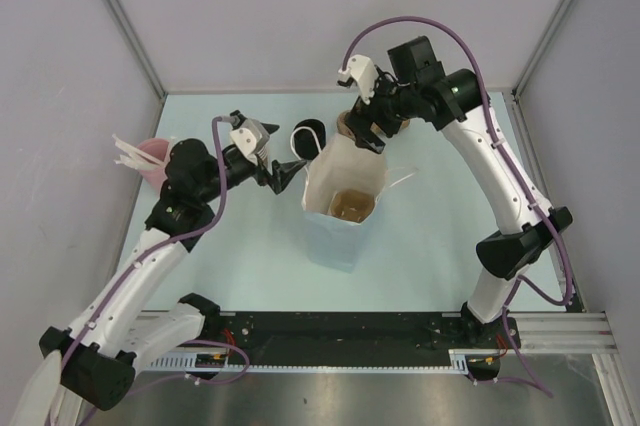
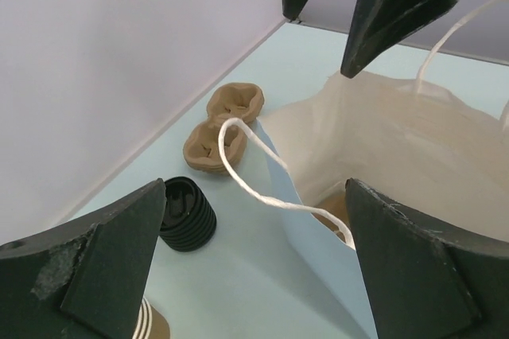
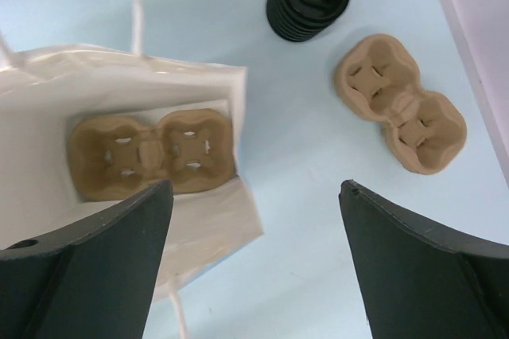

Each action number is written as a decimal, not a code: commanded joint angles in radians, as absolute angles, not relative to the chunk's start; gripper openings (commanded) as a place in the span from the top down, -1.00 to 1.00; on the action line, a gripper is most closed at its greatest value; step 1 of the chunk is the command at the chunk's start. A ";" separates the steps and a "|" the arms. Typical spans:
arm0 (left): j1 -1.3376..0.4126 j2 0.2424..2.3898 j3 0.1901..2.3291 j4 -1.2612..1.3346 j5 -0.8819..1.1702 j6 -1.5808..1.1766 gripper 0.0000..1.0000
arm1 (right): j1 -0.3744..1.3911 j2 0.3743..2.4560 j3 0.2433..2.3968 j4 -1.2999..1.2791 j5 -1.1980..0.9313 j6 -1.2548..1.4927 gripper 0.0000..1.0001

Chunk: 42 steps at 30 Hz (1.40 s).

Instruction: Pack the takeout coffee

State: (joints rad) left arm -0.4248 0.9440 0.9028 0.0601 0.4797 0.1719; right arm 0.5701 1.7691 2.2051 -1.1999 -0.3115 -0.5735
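Note:
A tan coffee cup shows in the left wrist view. A white paper bag [image 1: 335, 241] stands open mid-table with a tan two-cup carrier [image 1: 352, 206] on its floor. The carrier also shows in the right wrist view [image 3: 151, 153]. My left gripper [image 1: 288, 172] is open and empty at the bag's left rim, and the bag's string handle [image 2: 254, 188] runs between its fingers. My right gripper [image 1: 372, 131] is open and empty over the bag's far edge, and it looks down past the bag wall [image 3: 48, 116].
A stack of black lids [image 1: 308, 136] stands behind the bag. A second tan carrier [image 3: 400, 102] lies by the back wall. A pink cup of white stirrers [image 1: 150, 156] stands far left. A tan cup with white bands [image 2: 151, 323] sits under my left gripper.

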 commanded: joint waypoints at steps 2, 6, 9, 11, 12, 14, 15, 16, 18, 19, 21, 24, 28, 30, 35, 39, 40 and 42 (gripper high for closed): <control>-0.420 0.901 1.008 -0.096 0.525 0.291 -1.00 | 0.540 1.715 2.148 -1.118 -0.298 -0.575 -0.86; -0.420 0.882 1.052 -0.198 0.522 0.363 -1.00 | 0.537 1.746 2.149 -1.166 -0.290 -0.595 -0.86; -0.420 0.870 1.094 -0.279 0.505 0.416 -0.99 | 0.535 1.764 2.152 -1.180 -0.270 -0.603 -0.86; -0.420 0.864 1.112 -0.304 0.492 0.440 -0.99 | 0.534 1.770 2.157 -1.181 -0.255 -0.606 -0.86; -0.420 0.858 1.117 -0.323 0.488 0.443 -1.00 | 0.534 1.778 2.157 -1.181 -0.250 -0.606 -0.86; -0.420 0.854 1.115 -0.337 0.482 0.451 -0.99 | 0.534 1.784 2.163 -1.181 -0.247 -0.609 -0.86; -0.422 0.848 1.112 -0.342 0.482 0.449 -1.00 | 0.534 1.792 2.163 -1.186 -0.248 -0.611 -0.85; -0.420 0.847 1.106 -0.347 0.485 0.451 -1.00 | 0.534 1.799 2.171 -1.193 -0.252 -0.612 -0.84; -0.420 0.841 1.097 -0.351 0.482 0.451 -0.99 | 0.534 1.819 2.184 -1.224 -0.259 -0.614 -0.81; -0.420 0.832 1.088 -0.353 0.482 0.451 -0.99 | 0.534 1.838 2.195 -1.236 -0.270 -0.615 -0.80; -0.420 0.824 1.078 -0.354 0.482 0.452 -1.00 | 0.534 1.853 2.198 -1.259 -0.285 -0.615 -0.78; -0.420 0.816 1.060 -0.353 0.482 0.451 -0.99 | 0.540 1.878 2.197 -1.261 -0.298 -0.608 -0.73; -0.420 0.815 1.045 -0.348 0.485 0.448 -0.99 | 0.552 1.902 2.204 -1.239 -0.281 -0.577 -0.44; -0.420 0.813 1.043 -0.347 0.485 0.448 -1.00 | 0.558 1.913 2.223 -1.227 -0.258 -0.557 -0.02; -0.420 0.813 1.028 -0.342 0.485 0.451 -0.99 | 0.557 1.895 2.232 -1.213 -0.181 -0.494 0.57; -0.420 0.813 1.014 -0.330 0.483 0.449 -0.99 | 0.537 1.838 2.183 -1.178 -0.114 -0.462 0.71; -0.420 0.811 1.011 -0.324 0.486 0.448 -1.00 | 0.520 1.819 2.169 -1.171 -0.103 -0.454 0.75; -0.420 0.811 1.009 -0.321 0.491 0.445 -1.00 | 0.500 1.803 2.155 -1.155 -0.080 -0.433 0.86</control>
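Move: The right hand, open and pointing down to the left, goes for the paper bag's far-right rim, about 3 cm ahead, 1 cm right and 8 cm below it. The bag's middle lies some 6 cm back, 4 cm left and 22 cm down; the black lids 15 cm ahead and 12 cm left, the loose carrier 20 cm ahead and 5 cm right, both about 30 cm down. From the left hand that rim is roughly 8 cm ahead, 18 cm right and 9 cm lower. Down about 8 cm, after first easing a little forward and to the right, the right hand sinks onto the paper bag's far-right rim and closes its open fingers to pinch the paper wall, then rises slightly while drawing right and forward. Meanwhile the open left hand backs away from the bag, back and left about 5 cm, first rising, then sinking again as it rolls a little. ##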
